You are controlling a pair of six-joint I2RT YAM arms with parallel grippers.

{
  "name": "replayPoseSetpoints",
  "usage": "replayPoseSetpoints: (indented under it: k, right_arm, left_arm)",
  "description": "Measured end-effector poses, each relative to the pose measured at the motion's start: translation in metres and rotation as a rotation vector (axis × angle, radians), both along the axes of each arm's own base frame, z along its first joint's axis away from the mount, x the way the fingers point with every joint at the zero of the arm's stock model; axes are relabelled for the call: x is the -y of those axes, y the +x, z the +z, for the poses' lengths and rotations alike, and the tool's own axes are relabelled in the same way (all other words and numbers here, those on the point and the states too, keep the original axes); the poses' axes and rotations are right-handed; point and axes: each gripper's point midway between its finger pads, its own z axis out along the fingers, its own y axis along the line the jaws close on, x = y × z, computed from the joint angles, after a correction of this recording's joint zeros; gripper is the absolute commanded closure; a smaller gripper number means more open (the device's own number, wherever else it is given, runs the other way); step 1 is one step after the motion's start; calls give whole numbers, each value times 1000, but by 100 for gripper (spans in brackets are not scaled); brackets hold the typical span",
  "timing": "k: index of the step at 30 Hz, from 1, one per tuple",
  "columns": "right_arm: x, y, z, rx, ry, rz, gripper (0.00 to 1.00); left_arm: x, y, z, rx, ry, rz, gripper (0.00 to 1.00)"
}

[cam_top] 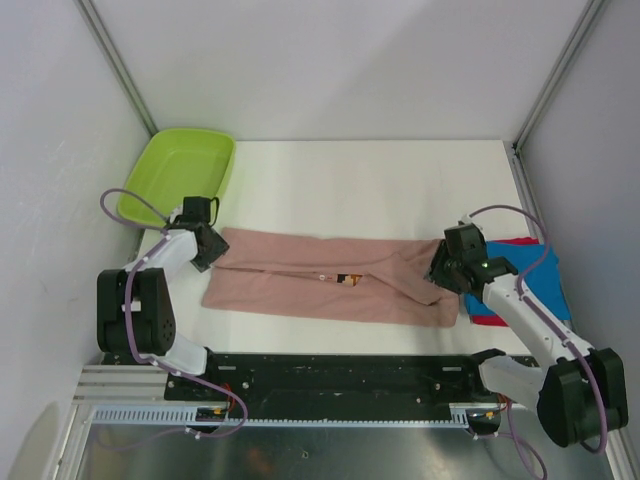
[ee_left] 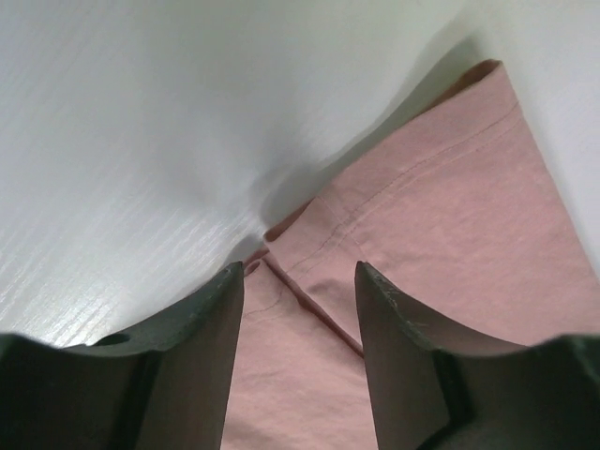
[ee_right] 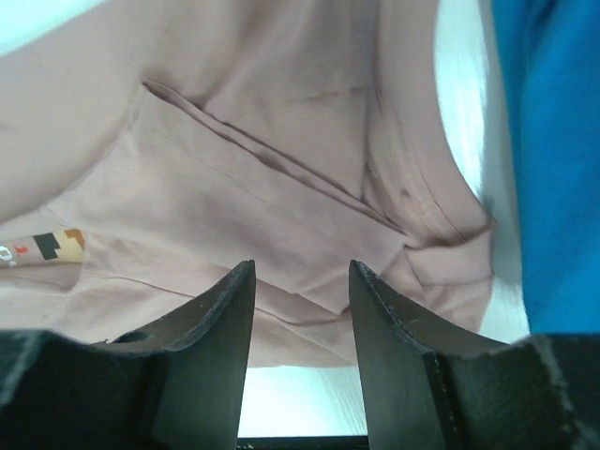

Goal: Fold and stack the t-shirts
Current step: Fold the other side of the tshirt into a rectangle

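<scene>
The dusty pink t-shirt (cam_top: pixel 330 277) lies on the white table, folded lengthwise into a long strip, with a bit of its brown-orange print (cam_top: pixel 349 280) showing at the middle seam. My left gripper (cam_top: pixel 209 252) is open just above the strip's left end, hems between its fingers in the left wrist view (ee_left: pixel 300 281). My right gripper (cam_top: pixel 441 268) is open over the strip's right end, with folded cloth (ee_right: pixel 300 244) between its fingers. A blue folded shirt (cam_top: pixel 520 268) on a red one (cam_top: pixel 487 318) lies at the right.
A lime-green plastic tub (cam_top: pixel 180 170) stands at the back left, just behind the left arm. White walls close in the table at the back and sides. The black arm base rail (cam_top: pixel 340 372) runs along the near edge.
</scene>
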Motion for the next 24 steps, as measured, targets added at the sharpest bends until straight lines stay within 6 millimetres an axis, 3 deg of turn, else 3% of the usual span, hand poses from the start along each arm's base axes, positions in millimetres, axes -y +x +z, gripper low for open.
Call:
replayPoseSetpoints:
  k: [15, 24]
  right_arm:
    - [-58, 98, -16, 40, -58, 141, 52]
    - [-63, 107, -50, -20, -114, 161, 56]
  left_arm:
    - [17, 16, 23, 61, -44, -131, 43]
    - [23, 17, 19, 47, -65, -157, 44]
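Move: The pink t-shirt's folded strip is what both hands work at. From the open right hand, the inner corner where its sleeve flap meets the strip lies some 11 cm ahead and 7 cm left, about 6 cm below; the print shows about 12 cm left and 3 cm ahead, and the blue t-shirt stack's middle sits roughly 20 cm right, 3 cm ahead. From the left hand, the strip's far left corner is about 10 cm ahead, 2 cm right and 3 cm down. To the flap's inner corner on the folded strip goes the right hand, sweeping about 11 cm forward and 6 cm left with fingers still open, then sinking 5 cm until the tips hover close over the cloth, turning slightly counter-clockwise. The left hand, also open, rises about 2 cm off the strip's left end while easing right and forward over the shirt, turning a little clockwise. ##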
